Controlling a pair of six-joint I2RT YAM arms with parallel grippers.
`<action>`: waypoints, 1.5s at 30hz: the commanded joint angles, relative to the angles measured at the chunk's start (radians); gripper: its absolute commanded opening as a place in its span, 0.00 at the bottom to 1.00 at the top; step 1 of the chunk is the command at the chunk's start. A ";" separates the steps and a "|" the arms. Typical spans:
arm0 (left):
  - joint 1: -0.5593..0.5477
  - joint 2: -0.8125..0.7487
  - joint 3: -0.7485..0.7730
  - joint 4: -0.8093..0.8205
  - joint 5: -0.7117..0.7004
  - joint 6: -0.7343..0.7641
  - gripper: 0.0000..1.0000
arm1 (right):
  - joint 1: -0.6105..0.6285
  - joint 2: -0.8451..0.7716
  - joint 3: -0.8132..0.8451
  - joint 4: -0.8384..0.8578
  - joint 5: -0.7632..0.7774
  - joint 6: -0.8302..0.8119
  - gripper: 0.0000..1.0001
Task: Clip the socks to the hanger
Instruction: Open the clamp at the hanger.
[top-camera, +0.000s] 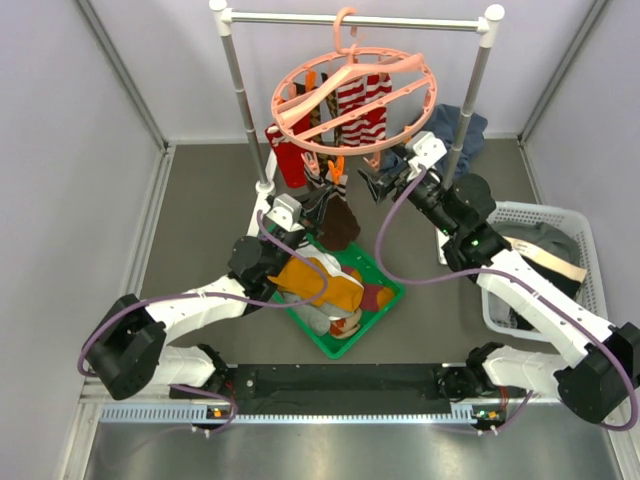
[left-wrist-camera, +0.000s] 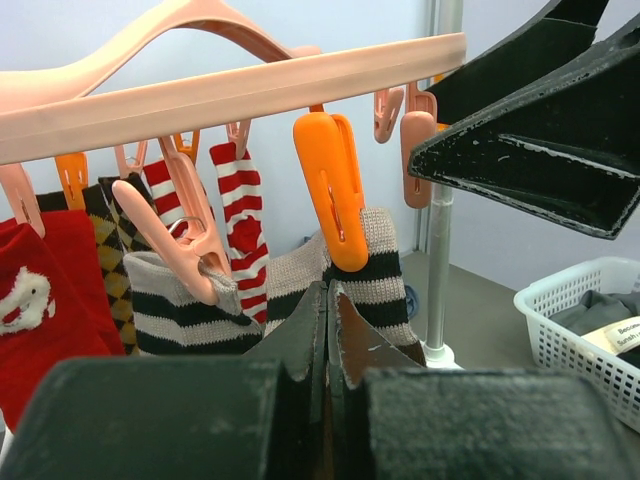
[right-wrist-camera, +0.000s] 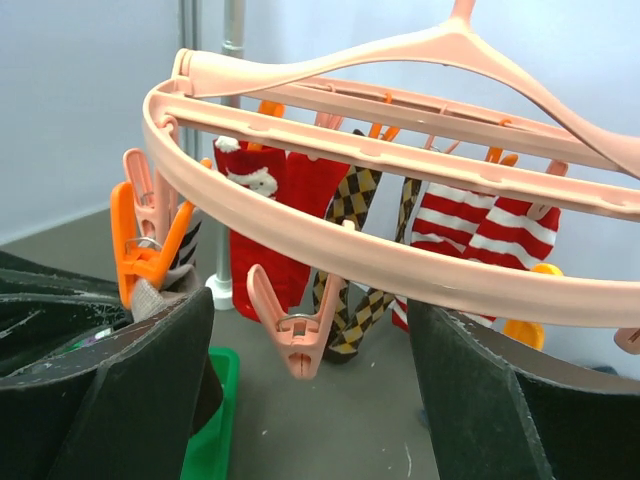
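Note:
The salmon-pink hanger (top-camera: 352, 98) hangs from the rail, with red (top-camera: 288, 160), diamond-patterned and red-and-white striped socks (top-camera: 362, 110) clipped to it. My left gripper (top-camera: 322, 190) (left-wrist-camera: 328, 290) is shut on a dark brown sock with a grey-and-black striped cuff (left-wrist-camera: 385, 285). An orange clip (left-wrist-camera: 335, 190) grips that cuff. My right gripper (top-camera: 378, 187) (right-wrist-camera: 310, 300) is open just under the ring's near edge. A free pink clip (right-wrist-camera: 297, 340) hangs between its fingers (right-wrist-camera: 150, 390), touching neither. Its black fingers also show at the upper right of the left wrist view.
A green tray (top-camera: 385, 300) below the hanger holds more socks, a mustard orange one (top-camera: 318, 280) on top. A white basket (top-camera: 585, 240) of garments stands at the right. The silver rail (top-camera: 350, 20) has posts on both sides, and a blue-grey cloth (top-camera: 465, 130) lies behind.

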 joint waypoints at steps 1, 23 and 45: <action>-0.002 -0.023 0.033 0.024 0.009 -0.016 0.00 | -0.006 0.010 0.010 0.103 0.030 0.046 0.76; -0.002 -0.015 0.033 0.014 0.004 -0.013 0.00 | -0.008 0.032 0.037 0.080 0.075 0.149 0.40; 0.000 0.031 0.059 0.025 -0.086 -0.018 0.46 | -0.006 0.024 0.046 -0.034 0.142 0.423 0.04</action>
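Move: Right between the right hand's spread fingers hangs the empty pink clamp, its middle about 2 cm ahead and 2 cm left of the hand point, level with it, with the hanger rim some 4 cm above the hand. The orange clamp on the striped sock cuff is about 9 cm to the left, neither ahead nor back; the yellow clamp is 5 cm ahead and 4 cm right. From the left hand, shut at the cuff, the pink clamp lies some 4 cm ahead, 9 cm right, 3 cm higher. Closing on the empty pink clamp under the near rim, the right hand eases forward about 1 cm and pinches the clamp between its fingers, rolling some 25 degrees (left side up) as it shuts. Late on, the left hand lets go of the striped cuff, opening over a third of the way while slipping about 2 cm forward and down, below the orange clamp. ##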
